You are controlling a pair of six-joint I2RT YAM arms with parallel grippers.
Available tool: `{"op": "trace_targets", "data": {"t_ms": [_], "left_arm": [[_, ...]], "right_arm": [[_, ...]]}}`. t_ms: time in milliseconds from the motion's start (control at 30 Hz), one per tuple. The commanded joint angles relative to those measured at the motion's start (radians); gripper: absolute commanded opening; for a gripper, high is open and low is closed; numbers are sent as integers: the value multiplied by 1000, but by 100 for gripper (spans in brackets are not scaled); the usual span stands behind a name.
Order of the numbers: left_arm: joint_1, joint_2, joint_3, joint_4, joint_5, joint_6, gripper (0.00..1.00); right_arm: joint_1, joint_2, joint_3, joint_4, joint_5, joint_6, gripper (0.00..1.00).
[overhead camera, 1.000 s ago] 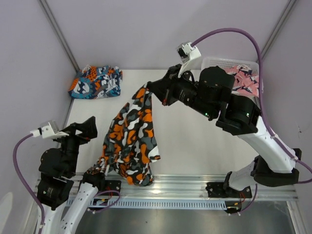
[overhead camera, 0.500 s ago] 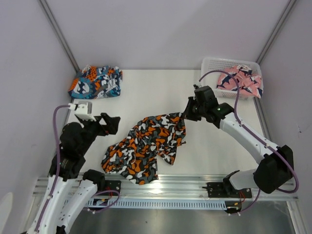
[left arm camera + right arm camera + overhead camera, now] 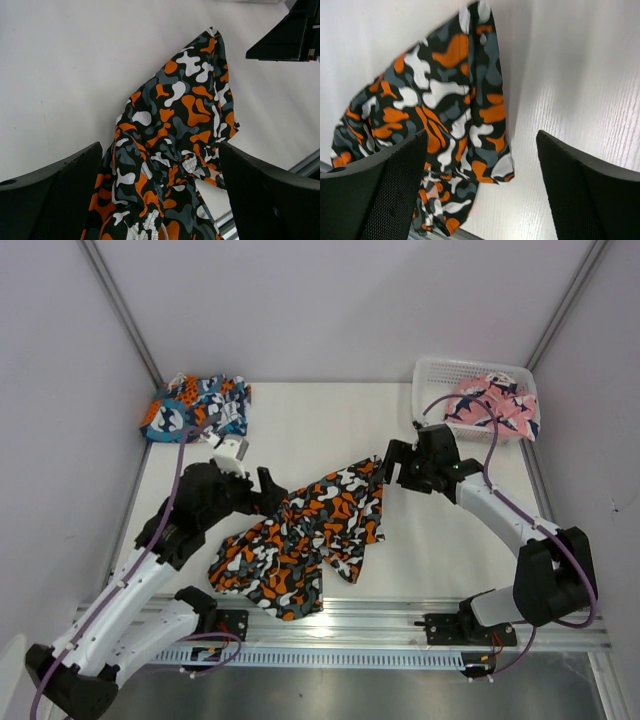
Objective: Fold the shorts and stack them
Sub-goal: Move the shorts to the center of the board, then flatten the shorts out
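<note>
The orange-black-white camouflage shorts (image 3: 300, 535) lie crumpled in the middle of the table, also in the left wrist view (image 3: 175, 135) and the right wrist view (image 3: 440, 115). My right gripper (image 3: 388, 468) (image 3: 480, 190) hangs open just over their far right corner, holding nothing. At their left edge my left gripper (image 3: 272, 490) (image 3: 160, 200) stands open above the fabric. The blue-teal-orange shorts (image 3: 195, 408) sit folded at the back left. Pink patched shorts (image 3: 492, 405) lie in the basket.
A white mesh basket (image 3: 430, 365) stands at the back right corner. A metal rail (image 3: 400, 615) runs along the near table edge, and the camouflage shorts reach close to it. Walls close in on the left, back and right.
The right gripper came down from high up, laid the camouflage shorts on the table and opened, letting them go. The left arm moved right and down toward the shorts' left edge.
</note>
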Motion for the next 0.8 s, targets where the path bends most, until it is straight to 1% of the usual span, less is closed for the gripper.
{"op": "trace_targets", "data": {"t_ms": [0, 33, 67, 100, 167, 200, 267, 333, 367, 400, 467, 567, 667, 767], "left_arm": [[-71, 44, 58, 9, -87, -17, 99], [-83, 53, 57, 10, -133, -28, 99], [-109, 58, 55, 24, -145, -37, 99], [-122, 62, 51, 32, -156, -44, 99], [-174, 101, 42, 50, -191, -60, 99], [-192, 117, 48, 58, -207, -65, 99], [-264, 167, 48, 82, -257, -79, 99], [-312, 205, 51, 104, -303, -83, 99], [-353, 214, 52, 110, -341, -82, 99], [-367, 223, 54, 116, -355, -77, 99], [-396, 245, 61, 121, -380, -76, 99], [-422, 263, 71, 119, -392, -65, 99], [-441, 271, 66, 116, -414, -57, 99], [-450, 276, 57, 116, -437, -56, 99]], "right_arm": [[-20, -100, -122, 99, -94, -37, 90], [-35, -123, -207, 154, -120, -36, 88], [-43, -166, -250, 181, -184, -21, 87], [-49, -183, -292, 243, -223, -12, 83], [-55, -212, -385, 286, -283, 7, 78], [-53, -218, -409, 315, -290, 27, 75], [-53, -228, -472, 352, -312, 42, 70], [-55, -235, -499, 387, -332, 54, 67], [-57, -237, -521, 403, -338, 58, 65], [-57, -235, -530, 444, -344, 59, 63], [-57, -229, -550, 470, -350, 61, 60], [-60, -191, -553, 475, -359, 51, 57], [-61, -151, -574, 534, -376, 70, 55], [-57, -94, -570, 538, -372, 79, 52]]}}
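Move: The right hand hangs open, about 9 cm above the board. The shorts' near right corner is some 10 cm back of it and 2 cm left, and their far right tip about 7 cm ahead and 2 cm left. The basket stands some 21 cm ahead and 22 cm right. From the left hand, the shorts' middle is about 7 cm right, 2 cm back and 17 cm below, with that near right corner 23 cm right and 2 cm back. Down to the shorts' near right corner comes the right hand, about 9 cm back and 8 cm down, rolling its left side up some 15 degrees. Its fingers narrow from nearly wide to about half open around the corner; a touch can't be made out. The left hand, still wide open, swings about 8 cm right and 5 cm down over the shorts' middle, staying well above them. ##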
